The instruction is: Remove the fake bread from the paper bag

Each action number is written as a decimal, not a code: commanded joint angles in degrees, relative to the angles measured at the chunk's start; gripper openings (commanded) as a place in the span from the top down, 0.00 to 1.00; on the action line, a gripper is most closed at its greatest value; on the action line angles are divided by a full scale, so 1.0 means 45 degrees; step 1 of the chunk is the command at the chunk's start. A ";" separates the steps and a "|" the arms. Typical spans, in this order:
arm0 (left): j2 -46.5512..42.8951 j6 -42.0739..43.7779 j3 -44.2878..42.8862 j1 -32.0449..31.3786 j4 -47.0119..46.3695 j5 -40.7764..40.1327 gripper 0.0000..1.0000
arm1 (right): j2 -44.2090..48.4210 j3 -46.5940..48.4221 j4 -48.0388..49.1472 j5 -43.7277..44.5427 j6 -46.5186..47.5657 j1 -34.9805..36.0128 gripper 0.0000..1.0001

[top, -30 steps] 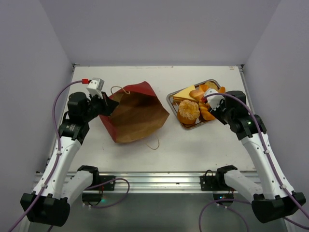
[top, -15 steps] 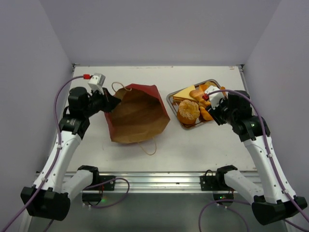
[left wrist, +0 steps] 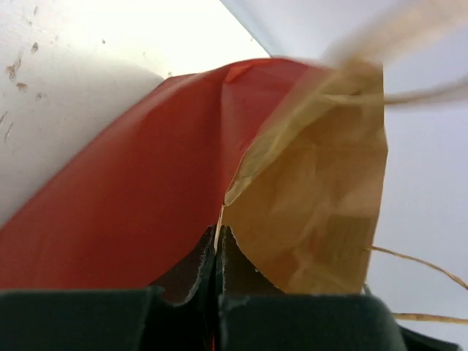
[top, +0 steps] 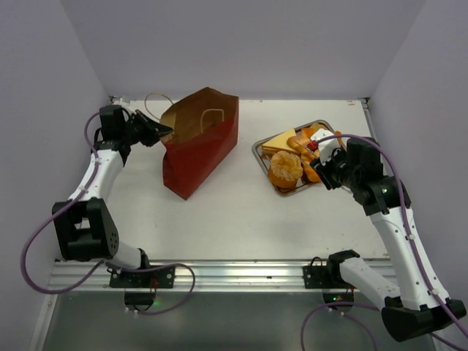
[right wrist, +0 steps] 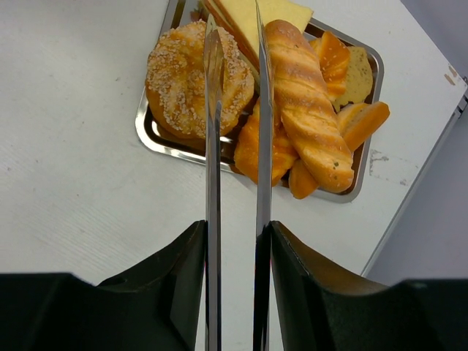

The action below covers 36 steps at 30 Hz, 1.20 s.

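The paper bag (top: 199,142), red outside and brown inside, stands upright at the back left with its mouth up. My left gripper (top: 159,132) is shut on its top rim; in the left wrist view the jaws (left wrist: 218,235) pinch the edge between the bag's red outside (left wrist: 131,212) and its brown inside. The fake bread (top: 285,168) lies piled on the steel tray (top: 257,147): a seeded round bun (right wrist: 191,73), a braided loaf (right wrist: 306,110), a yellow-topped sandwich (right wrist: 263,11) and orange rolls. My right gripper (top: 325,164) (right wrist: 235,241) is shut on the metal tongs (right wrist: 213,131), above the tray's near edge. I can see partly into the bag.
The bag's string handles (top: 155,99) loop up near the back wall. The tray (right wrist: 145,130) sits close to the table's right edge (right wrist: 431,153). Walls close in the back and both sides.
My left gripper pulled the bag's rim back and to the left, and the bag went from lying open on its side to standing upright. The right gripper shifted slightly toward the tray.
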<state>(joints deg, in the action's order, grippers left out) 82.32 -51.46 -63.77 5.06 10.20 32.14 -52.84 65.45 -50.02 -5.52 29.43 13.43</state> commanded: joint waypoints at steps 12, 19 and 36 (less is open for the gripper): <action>0.1453 0.1627 -0.2370 0.0829 -0.0706 0.2253 0.17 | 0.0005 0.0105 -0.0835 -0.3613 0.0528 -0.0055 0.58; 0.0359 0.3309 -0.2880 0.0848 0.0116 0.1355 0.06 | -0.0874 -0.0676 -0.1346 -0.6604 0.0999 0.0158 0.59; -0.7842 0.5459 0.1414 0.0829 0.1113 -0.0445 0.00 | -0.3823 -0.4798 0.4458 -0.3422 -0.0330 0.2737 0.55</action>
<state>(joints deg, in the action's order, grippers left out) 49.84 -29.63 -61.91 8.56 14.44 30.22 -68.73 43.42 -34.61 -24.16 26.96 24.75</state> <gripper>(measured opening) 0.993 0.446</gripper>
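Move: The left gripper has the paper bag's left rim pinched; the bag's middle lies about 8 cm to its right, 3 cm ahead and 11 cm below, with the bread tray level ahead and some 40 cm right. The right gripper holds the tongs; its goal, bare table in front of the tray, is about 4 cm back, 11 cm left and 24 cm down. From it the tray's middle is 12 cm ahead, 5 cm left, and the sesame bun 9 cm ahead, 11 cm left. Bring the left gripper some 3 cm forward and slightly down, opening it wide to let go of the bag's rim, then lift it about 15 cm and draw it back, tipping the fingers up. Meanwhile carry the still-gripped tongs left and a little back off the tray, then down about 17 cm towards the bare table in front of it, tilting the fingers down and turning them counter-clockwise. ##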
